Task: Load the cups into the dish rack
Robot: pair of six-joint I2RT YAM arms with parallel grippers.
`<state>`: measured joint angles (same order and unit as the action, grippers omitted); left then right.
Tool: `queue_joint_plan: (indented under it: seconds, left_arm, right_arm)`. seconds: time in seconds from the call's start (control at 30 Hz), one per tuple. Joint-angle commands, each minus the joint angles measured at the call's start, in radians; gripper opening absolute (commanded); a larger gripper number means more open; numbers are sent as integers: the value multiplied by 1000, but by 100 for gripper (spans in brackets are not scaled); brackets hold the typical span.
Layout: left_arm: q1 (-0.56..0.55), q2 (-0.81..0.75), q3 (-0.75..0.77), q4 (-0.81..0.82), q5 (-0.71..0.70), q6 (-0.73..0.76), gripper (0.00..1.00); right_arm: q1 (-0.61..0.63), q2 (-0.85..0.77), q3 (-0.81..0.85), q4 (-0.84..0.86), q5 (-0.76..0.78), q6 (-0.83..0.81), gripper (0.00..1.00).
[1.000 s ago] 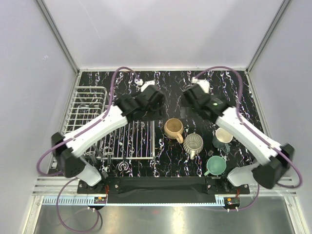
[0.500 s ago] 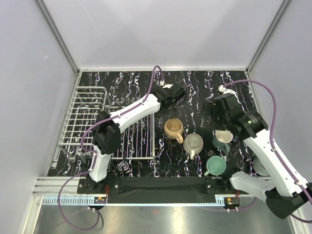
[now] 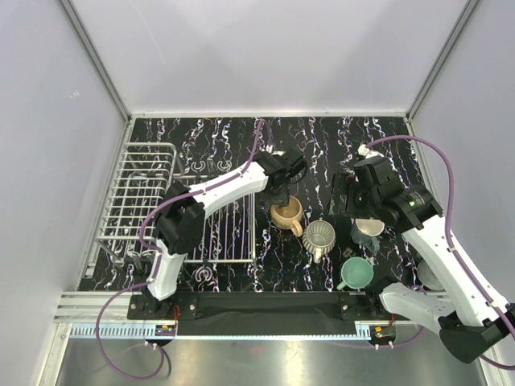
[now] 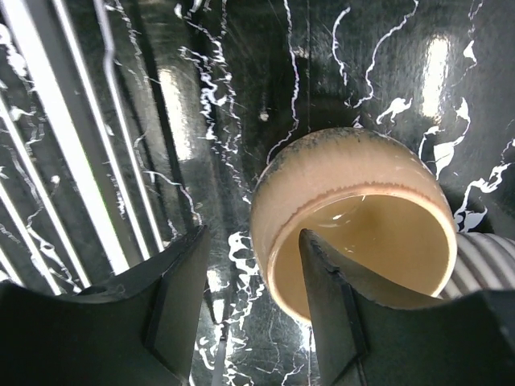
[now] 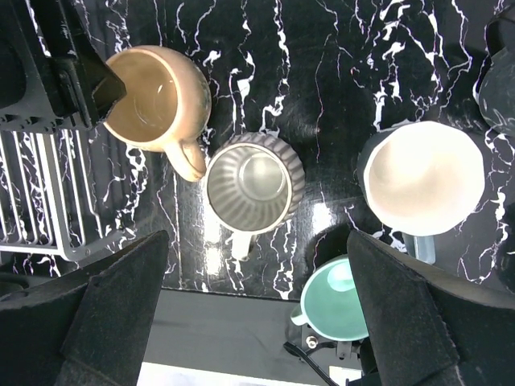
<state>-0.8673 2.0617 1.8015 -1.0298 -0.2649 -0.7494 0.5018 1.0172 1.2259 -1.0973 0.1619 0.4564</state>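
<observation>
The peach-tan cup (image 3: 286,211) stands upright on the black marbled table, right of the dish rack (image 3: 141,193). My left gripper (image 3: 279,195) is down over its far-left rim, open. In the left wrist view one finger (image 4: 338,314) is inside the peach cup (image 4: 354,213) and the other finger (image 4: 173,297) is outside, a gap away from the wall. The ribbed grey-beige cup (image 3: 319,236), a grey-teal cup with a pale inside (image 3: 369,227) and the mint cup (image 3: 356,272) stand further right. My right gripper (image 3: 348,197) hovers high above them, wide open and holding nothing.
The rack's flat grid (image 3: 225,233) lies just left of the peach cup, and its wires (image 4: 48,161) show beside my left finger. Part of a dark cup (image 5: 500,88) shows at the right edge of the right wrist view. The table's front edge runs just below the mint cup (image 5: 342,299).
The left arm came down onto the peach cup's rim, its jaws narrowing. The right arm swung right and now hangs over the cups.
</observation>
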Motion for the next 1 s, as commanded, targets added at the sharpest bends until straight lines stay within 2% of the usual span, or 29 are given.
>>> queue_joint_plan:
  seconds: [0.0,0.2,0.3,0.4,0.57,0.77,0.9,0.97]
  left_arm:
    - [-9,-26,-28,62,19,4,54]
    - [-9,-9,-70,105,59,7,52]
    - [-9,-8,-83,117,49,7,43]
    - [-9,-9,-83,131,49,16,31]
    - [-7,-20,-59,126,52,24,0]
    - [-6,-129,13,96,38,30,0]
    - [-6,-285,-25,160,50,30,0]
    - [-9,-418,-115,268,62,24,0]
  right_arm:
    - [-5,-31,-8,19,-21,-9,100]
    - [-5,-52,-25,7,-51,7,100]
    - [-5,-60,-32,10,-96,10,100]
    - [-5,-63,-40,17,-128,13,100]
    - [-6,-63,-39,17,-157,27,99]
    - [-5,-57,-13,20,-237,24,99]
    - [-6,-52,18,97,-431,54,99]
    - [-6,-42,18,141,-583,82,99]
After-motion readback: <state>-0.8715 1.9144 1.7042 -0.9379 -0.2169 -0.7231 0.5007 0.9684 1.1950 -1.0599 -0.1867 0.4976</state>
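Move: The tan cup's middle lies about 3 cm to the left hand's right, 2 cm back and some 4 cm below, its rack-side rim between the open fingers. From that hand the ribbed cup stands roughly 12 cm right and 8 cm back; the rack's right rail runs about 7 cm left, its middle 4 cm back. From the high right hand, the ribbed cup is about 7 cm left, 2 cm back and 18 cm down; the tan cup is 16 cm left and 4 cm ahead. Sink the left gripper some 2.5 cm, easing back slightly, so one finger goes down inside the tan cup and the other outside it; pinch the wall on the rack side, then raise the hand about 6 cm, quickest at the end. Meanwhile carry the open right hand about 5 cm left and 3.5 cm back towards the ribbed cup, staying high, its left side rolling up and the hand turning counter-clockwise. ##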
